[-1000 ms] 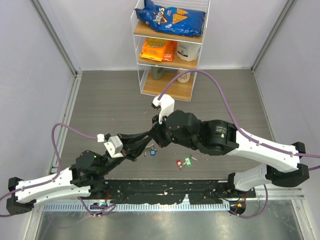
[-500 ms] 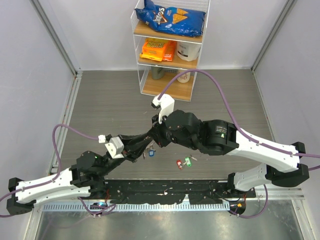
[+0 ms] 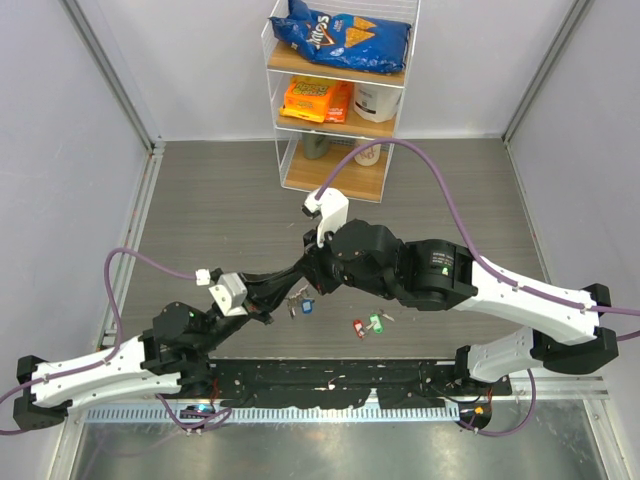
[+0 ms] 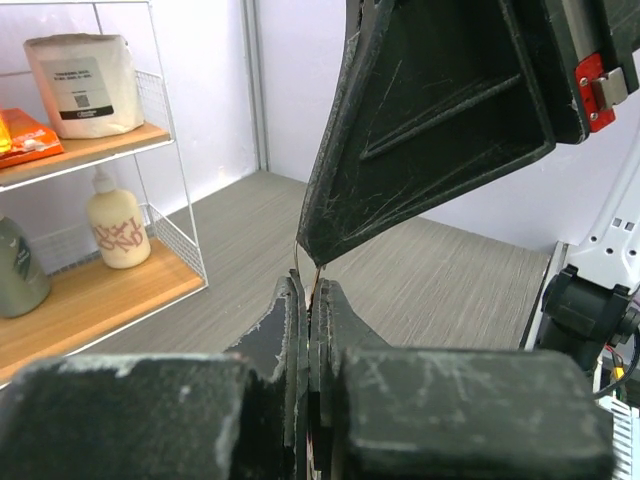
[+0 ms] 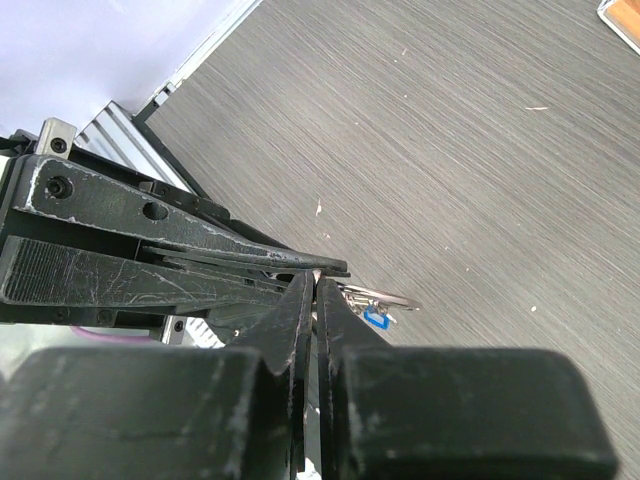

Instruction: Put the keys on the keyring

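Note:
The two grippers meet tip to tip above the floor's middle. My left gripper (image 3: 291, 291) (image 4: 308, 288) is shut on a thin wire of the keyring (image 4: 318, 270). My right gripper (image 3: 305, 283) (image 5: 317, 280) is shut too, and the silver keyring (image 5: 385, 297) sticks out sideways from its tips. A blue-headed key (image 5: 377, 318) (image 3: 306, 306) hangs at the ring. A red-headed key (image 3: 357, 328) and a green-headed key (image 3: 376, 323) lie loose on the floor to the right. In the left wrist view the right gripper's black finger (image 4: 430, 130) fills the upper part.
A wire shelf unit (image 3: 340, 95) stands at the back with a chip bag (image 3: 342, 32), an orange packet (image 3: 317, 99) and bottles. Grey walls close in both sides. The black mounting rail (image 3: 330, 385) runs along the near edge.
My left gripper's jaws have closed on the keyring at the right gripper's tips. Both arms have hardly moved.

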Motion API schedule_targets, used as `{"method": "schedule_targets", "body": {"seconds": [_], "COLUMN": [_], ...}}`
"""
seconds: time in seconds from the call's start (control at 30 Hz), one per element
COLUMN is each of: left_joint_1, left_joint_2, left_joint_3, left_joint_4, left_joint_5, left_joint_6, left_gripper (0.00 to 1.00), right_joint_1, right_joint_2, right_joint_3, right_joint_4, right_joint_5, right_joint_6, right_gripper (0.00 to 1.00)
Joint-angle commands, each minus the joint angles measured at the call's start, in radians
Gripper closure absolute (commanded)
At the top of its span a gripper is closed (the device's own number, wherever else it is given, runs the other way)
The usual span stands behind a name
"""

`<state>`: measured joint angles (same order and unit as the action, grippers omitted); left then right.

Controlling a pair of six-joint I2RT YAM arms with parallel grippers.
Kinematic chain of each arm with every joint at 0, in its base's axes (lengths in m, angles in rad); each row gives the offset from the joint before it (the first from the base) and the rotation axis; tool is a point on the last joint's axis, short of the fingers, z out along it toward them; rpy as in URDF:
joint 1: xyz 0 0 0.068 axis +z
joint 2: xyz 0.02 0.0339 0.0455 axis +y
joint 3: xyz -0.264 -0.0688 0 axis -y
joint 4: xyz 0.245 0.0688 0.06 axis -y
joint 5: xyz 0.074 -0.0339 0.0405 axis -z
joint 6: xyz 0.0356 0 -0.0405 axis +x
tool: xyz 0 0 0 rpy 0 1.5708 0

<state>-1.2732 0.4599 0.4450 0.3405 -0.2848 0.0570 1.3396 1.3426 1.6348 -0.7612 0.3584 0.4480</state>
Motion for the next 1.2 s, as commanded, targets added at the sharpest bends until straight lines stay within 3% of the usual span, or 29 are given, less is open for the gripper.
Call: {"method": "schedule_targets", "body": {"seconds": [0.0,0.67,0.83,1.0,1.17], "left_joint_1": [0.003,0.003,0.003,0.003,0.003], "left_joint_2": [-0.016,0.023,0.022,0.011,-0.010], "left_joint_3": [-0.015,0.057,0.055,0.052,0.044], "left_joint_4": [0.068,-0.017,-0.015,-0.020,-0.020], "left_joint_5": [-0.045,-0.045,-0.053,-0.054,-0.051], "left_joint_6": [-0.008,-0.046,-0.052,-0.051,-0.051], "left_gripper": [1.00,1.00,0.84,0.82,0.72], "right_joint_1": [0.004,0.006,0.006,0.007,0.007], "right_joint_2": [-0.008,-0.022,-0.025,-0.026,-0.028], "right_joint_3": [0.037,0.007,0.008,0.008,0.005], "right_joint_4": [0.082,0.094,0.092,0.094,0.094], "right_joint_5": [0.001,-0.015,-0.018,-0.018,-0.015], "right_joint_6": [0.004,-0.005,-0.005,-0.005,-0.008], "right_gripper": [0.94,0.94,0.94,0.94,0.94]}}
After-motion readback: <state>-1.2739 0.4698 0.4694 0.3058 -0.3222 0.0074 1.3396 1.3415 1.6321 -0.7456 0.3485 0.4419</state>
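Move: Between the left fingertips, already shut, is the upper end of the keyring; its middle hangs roughly 3 cm below that hand, straight underneath. The threaded keys dangle lower, about 7 cm down and 2 cm back. The red key on the table lies some 13 cm right, 5 cm back and 22 cm down, the green key about 17 cm right and 4 cm back at that height. For the right hand, holding the same ring, its middle is about 3 cm below. Staying almost in place at the keyring, the left hand keeps its shut fingertips on the upper end for over half of the time, easing under half a centimetre forward, then opens them to about a quarter of their range and lets go, its fingers left standing on either side of the ring. The right hand stays still with its pinch on the ring kept shut. ##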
